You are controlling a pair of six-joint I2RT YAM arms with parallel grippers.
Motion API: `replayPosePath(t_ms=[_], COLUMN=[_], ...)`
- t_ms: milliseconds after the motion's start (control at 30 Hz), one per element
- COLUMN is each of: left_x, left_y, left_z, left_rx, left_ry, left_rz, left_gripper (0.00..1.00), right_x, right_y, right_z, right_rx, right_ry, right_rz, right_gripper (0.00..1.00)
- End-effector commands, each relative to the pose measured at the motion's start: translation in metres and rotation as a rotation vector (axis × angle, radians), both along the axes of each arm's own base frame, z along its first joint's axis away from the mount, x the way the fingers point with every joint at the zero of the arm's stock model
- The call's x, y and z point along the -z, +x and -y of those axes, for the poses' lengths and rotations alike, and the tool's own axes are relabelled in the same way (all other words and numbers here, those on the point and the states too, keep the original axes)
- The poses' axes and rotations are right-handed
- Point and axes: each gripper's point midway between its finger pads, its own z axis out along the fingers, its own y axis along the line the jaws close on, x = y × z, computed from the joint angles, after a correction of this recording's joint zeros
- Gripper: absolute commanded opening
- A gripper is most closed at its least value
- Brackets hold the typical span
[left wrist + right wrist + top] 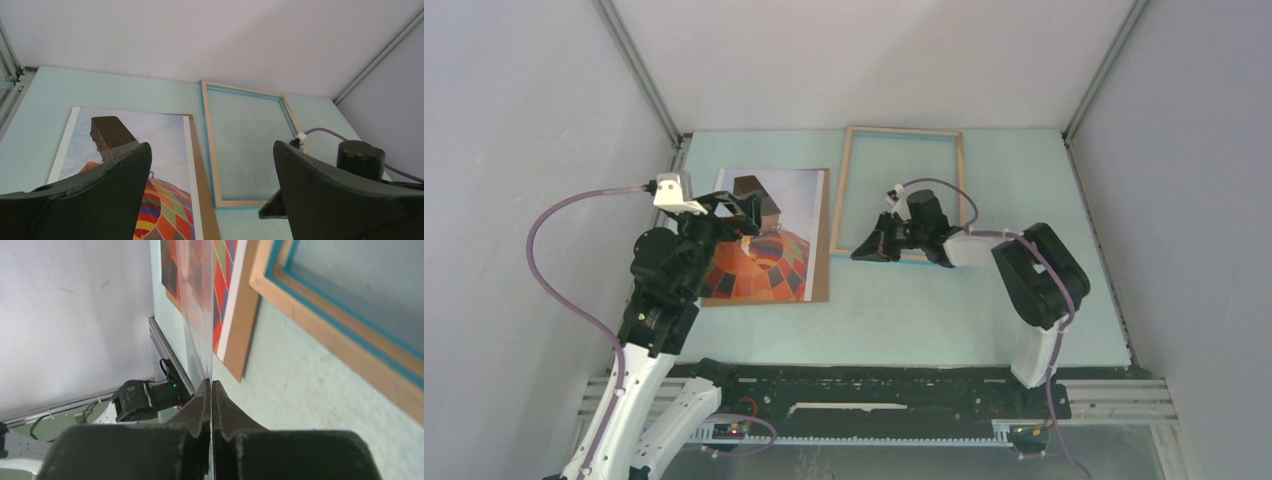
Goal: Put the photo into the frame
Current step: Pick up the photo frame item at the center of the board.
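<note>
The photo of an orange-red balloon lies face up on a brown backing board at the left of the table. To its right the frame lies flat, light wood with a turquoise inner edge. My left gripper hovers over the photo, open wide with nothing between its fingers. My right gripper sits at the frame's near left corner. In the right wrist view that gripper is shut on a thin clear sheet, seen edge-on and rising from the jaws.
White walls enclose the pale green table on three sides, with aluminium rails at the corners. A black strip runs along the near edge by the arm bases. A purple cable loops over the frame's opening.
</note>
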Motion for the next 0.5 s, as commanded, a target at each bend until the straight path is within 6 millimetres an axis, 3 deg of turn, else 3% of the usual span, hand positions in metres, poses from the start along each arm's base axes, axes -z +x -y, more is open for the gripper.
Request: replayPosePath(t_ms=[0, 200, 267, 367, 467], left_x=[-0.005, 0.033, 0.064, 0.132, 0.169], left_y=[0.003, 0.024, 0.033, 0.038, 0.033], left_z=[0.002, 0.014, 0.019, 0.012, -0.005], left_rx=[0.0, -0.003, -0.027, -0.152, -0.28], left_ry=[-0.024, -0.117, -0.189, -0.294, -0.313], left_rz=[0.021, -0.116, -0.221, -0.429, -0.496], left_gripper=[1.0, 1.0, 1.0, 1.0, 1.0], right_x=[0.005, 0.013, 0.016, 0.018, 0.022], right_y=[-0.014, -0.031, -0.036, -0.044, -0.047], right_z=[0.033, 0.068, 0.076, 0.075, 0.068], right_rx=[0.077, 0.186, 0.202, 0.185, 0.154], right_ry=[-0.013, -0.04, -0.055, -0.031, 0.007], right_rz=[0.02, 0.056, 0.06, 0.052, 0.033], right_gripper=[0.0, 0.0, 0.0, 0.0, 0.0])
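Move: The right hand, already pinching the edge of a clear sheet, has its destination, a bare patch of board, about 6 cm back, 8 cm to its right and 6 cm below. From it the photo's middle lies some 10 cm ahead and 19 cm left, the frame's middle 22 cm ahead and 11 cm right. The left hand, open and high, has the photo about 14 cm ahead, 3 cm left and 33 cm below; the frame's middle lies 26 cm ahead and 28 cm right. Rightward and back, sinking slightly, the right hand draws the pinched clear sheet away from the photo to the bare board in front of the frame, some 10 cm in all, turning a little clockwise and easing to a stop. The left hand speeds downward and slightly forward towards the photo, about 11 cm down, tipping its open fingers down some 20 degrees. ##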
